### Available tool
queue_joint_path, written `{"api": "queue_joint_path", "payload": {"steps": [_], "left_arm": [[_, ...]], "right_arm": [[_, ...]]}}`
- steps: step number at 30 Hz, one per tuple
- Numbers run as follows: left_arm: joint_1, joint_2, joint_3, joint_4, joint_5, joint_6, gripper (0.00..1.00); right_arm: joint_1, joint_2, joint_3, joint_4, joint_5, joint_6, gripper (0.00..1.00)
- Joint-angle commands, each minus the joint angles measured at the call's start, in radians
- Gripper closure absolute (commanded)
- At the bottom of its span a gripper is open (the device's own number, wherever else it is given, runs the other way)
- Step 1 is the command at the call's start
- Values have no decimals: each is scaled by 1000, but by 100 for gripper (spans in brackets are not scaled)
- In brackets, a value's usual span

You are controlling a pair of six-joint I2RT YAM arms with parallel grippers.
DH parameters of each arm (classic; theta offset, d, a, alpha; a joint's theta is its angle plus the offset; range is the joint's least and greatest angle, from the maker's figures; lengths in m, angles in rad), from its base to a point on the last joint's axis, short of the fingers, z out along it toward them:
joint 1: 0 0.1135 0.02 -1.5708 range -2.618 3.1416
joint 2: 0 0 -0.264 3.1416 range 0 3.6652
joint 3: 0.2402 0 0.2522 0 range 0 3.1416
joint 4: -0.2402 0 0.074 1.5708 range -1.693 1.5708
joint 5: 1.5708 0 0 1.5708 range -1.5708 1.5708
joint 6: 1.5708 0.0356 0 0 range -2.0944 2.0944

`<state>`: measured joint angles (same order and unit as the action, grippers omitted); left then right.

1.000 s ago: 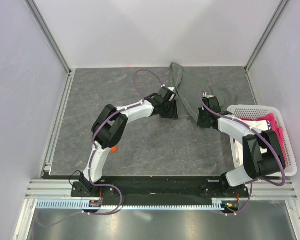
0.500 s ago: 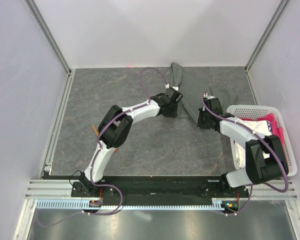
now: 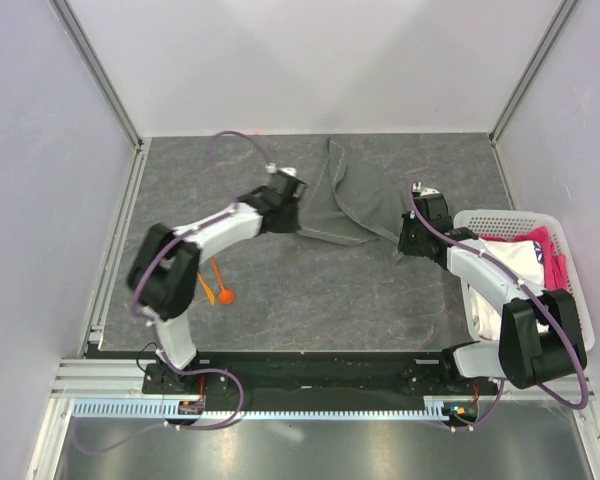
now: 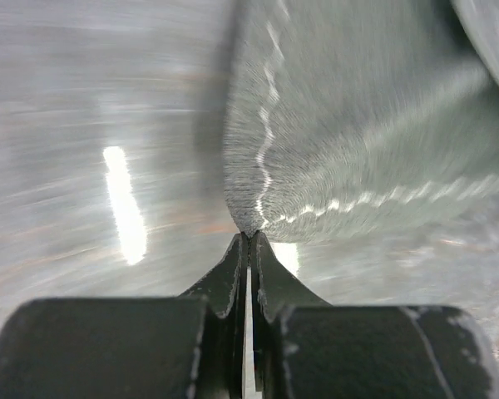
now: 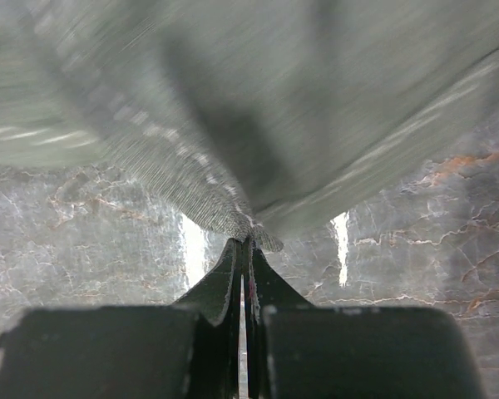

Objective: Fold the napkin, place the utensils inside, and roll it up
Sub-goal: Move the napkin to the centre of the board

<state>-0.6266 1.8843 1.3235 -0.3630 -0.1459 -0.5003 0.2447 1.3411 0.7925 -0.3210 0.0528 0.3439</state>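
Note:
The dark grey napkin [image 3: 345, 205] hangs partly spread between my two grippers over the back middle of the table. My left gripper [image 3: 296, 222] is shut on the napkin's left corner. In the left wrist view the gripper [image 4: 249, 236] pinches the hemmed corner of the napkin [image 4: 349, 133]. My right gripper [image 3: 402, 247] is shut on the right corner. The right wrist view has that gripper [image 5: 248, 242] nipping the edge of the napkin [image 5: 258, 108]. Two orange utensils [image 3: 220, 285] lie on the table at the left, beside the left arm's elbow.
A white basket [image 3: 582, 318] stands at the right edge, holding white and pink fabrics [image 3: 542, 250]. The table has a dark marbled top [image 3: 330, 300]. Pale walls close it in at the back and on both sides.
My left gripper shut on the napkin's corner and swung left with it, pulling the bunched cloth out wider. The right gripper stayed shut, nearly in place.

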Motion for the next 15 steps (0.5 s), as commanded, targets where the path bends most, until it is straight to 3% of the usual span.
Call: {"api": "queue_joint_path", "payload": {"steps": [1, 7, 15], "left_arm": [[178, -269, -185, 53, 8, 45, 98], [404, -433, -273, 67, 134, 74, 98], [487, -511, -138, 13, 166, 94, 98]], "right_arm": [[-2, -16, 68, -20, 33, -8, 100], [-2, -17, 123, -59, 74, -11, 100], [-2, -59, 292, -173, 231, -68, 100]]}}
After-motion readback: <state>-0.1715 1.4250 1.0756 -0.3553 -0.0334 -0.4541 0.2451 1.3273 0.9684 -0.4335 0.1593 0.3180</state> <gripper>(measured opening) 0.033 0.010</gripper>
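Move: The napkin hangs bunched between the hands, its middle about 8 cm ahead and 15 cm right of the left hand, 4 cm below, and 12 cm ahead and 12 cm left of the right. The board's centre is 4 cm right and 3 cm back of the left hand, 22 cm left of and level with the right. From the left hand, the orange spoon is about 19 cm left and 12 cm back, the orange spatula 24 cm left, 12 cm back. The napkin, still pinched by one edge in the left fingers and by a corner in the right, is drawn out sideways: the left hand sweeps some 18 cm left, rising about 9 cm, fast at first and then easing off, its wrist turning some 20 degrees counter-clockwise. The right hand keeps its corner and lifts about 5 cm, easing a little forward. ##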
